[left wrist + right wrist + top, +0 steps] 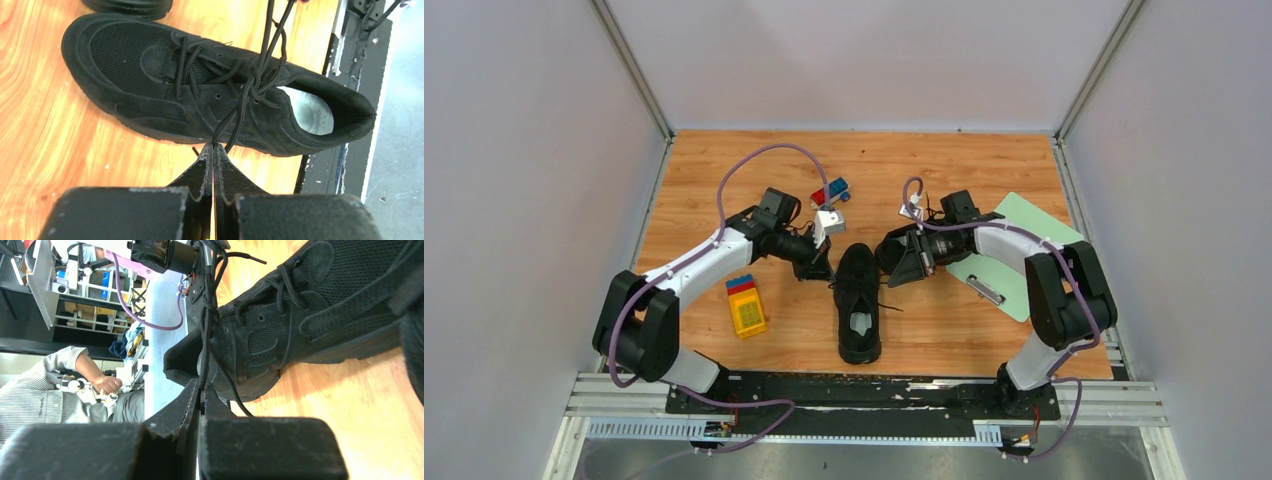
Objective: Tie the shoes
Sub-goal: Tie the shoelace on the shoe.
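Observation:
One black shoe (859, 300) lies at the table's centre, toe away from me, pale insole showing. It also shows in the left wrist view (165, 95) and the right wrist view (280, 335). The other shoe is not clearly in view. My left gripper (821, 265) is just left of the toe and my right gripper (894, 262) just right of it. The left gripper (214, 146) is shut on a black lace (235, 117) running up to a crossing knot (256, 85) over the tongue. The right gripper (201, 385) is shut on the other lace (205, 340), pulled taut.
A yellow toy block (746, 307) lies left of the shoe. A red, blue and white toy truck (829, 192) stands behind the left gripper. A green clipboard (1019, 250) lies under the right arm. A black rail (864, 390) runs along the near edge.

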Available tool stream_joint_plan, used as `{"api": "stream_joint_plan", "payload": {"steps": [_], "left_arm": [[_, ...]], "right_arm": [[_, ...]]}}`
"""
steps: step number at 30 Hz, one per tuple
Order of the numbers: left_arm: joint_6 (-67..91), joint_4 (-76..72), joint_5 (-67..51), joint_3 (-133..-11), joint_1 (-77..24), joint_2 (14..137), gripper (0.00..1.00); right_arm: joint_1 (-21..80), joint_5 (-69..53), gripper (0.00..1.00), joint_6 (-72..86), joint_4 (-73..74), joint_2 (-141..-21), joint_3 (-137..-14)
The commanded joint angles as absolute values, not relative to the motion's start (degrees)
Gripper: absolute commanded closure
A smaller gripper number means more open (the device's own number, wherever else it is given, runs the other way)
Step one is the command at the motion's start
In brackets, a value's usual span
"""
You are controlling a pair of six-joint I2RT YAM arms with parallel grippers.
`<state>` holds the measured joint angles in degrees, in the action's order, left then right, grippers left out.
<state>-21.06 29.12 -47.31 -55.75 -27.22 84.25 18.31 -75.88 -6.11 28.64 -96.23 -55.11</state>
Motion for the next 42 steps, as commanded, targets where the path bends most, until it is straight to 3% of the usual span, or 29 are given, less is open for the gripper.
{"api": "stream_joint_plan", "payload": {"steps": [1, 18, 25, 28, 30, 42], "left_arm": [[-22.14, 30.98, -41.91, -55.23, -26.9, 81.71, 1.0], [-28.95, 38.88, -25.15, -53.4, -26.34, 81.68, 1.0], [-28.99, 37.29, -27.41, -50.52, -24.76, 77.42, 1.0], [-25.92, 29.2, -31.11, -48.27, -24.43, 74.49, 0.69], [-24.74, 26.14, -35.78, -48.41, -24.06, 76.14, 0.61], [-24.67, 19.21, -52.53, -60.71, -23.99, 92.58, 0.57]], "right_arm": [[16.3, -75.16, 1.0, -10.73, 32.29, -93.42, -54.94], [13.98, -63.49, 1.0, -13.26, 35.34, -94.25, -53.64], [13.23, -64.07, 1.0, -14.02, 35.43, -93.31, -52.29], [13.33, -65.06, 1.0, -13.64, 35.5, -94.42, -53.31], [13.41, -65.5, 1.0, -13.55, 35.52, -95.04, -53.88], [14.33, -65.91, 1.0, -13.62, 35.86, -95.56, -55.04]]}}
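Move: Gripping the black lace on either side of the shoe, the left hand has the lace knot about 6 cm to its right, 4 cm back and 4 cm below; the toy bricks lie some 20 cm to its left and 6 cm back, roughly 10 cm lower. From the right hand the knot is about 8 cm left, 3 cm back and 4 cm below, while the other shoe's middle lies roughly 8 cm ahead, 9 cm right and 7 cm below. Drawing the lace strands apart, both hands pull outward and down from the knot: the left about 8 cm left and 5 cm down, fingers tipping some 20 degrees lower, the right about 4 cm right and as far down. The left then opens nearly halfway, lets go, and swings back right and forward, slightly up, alongside the shoe's front; the right keeps its pinch out there. ##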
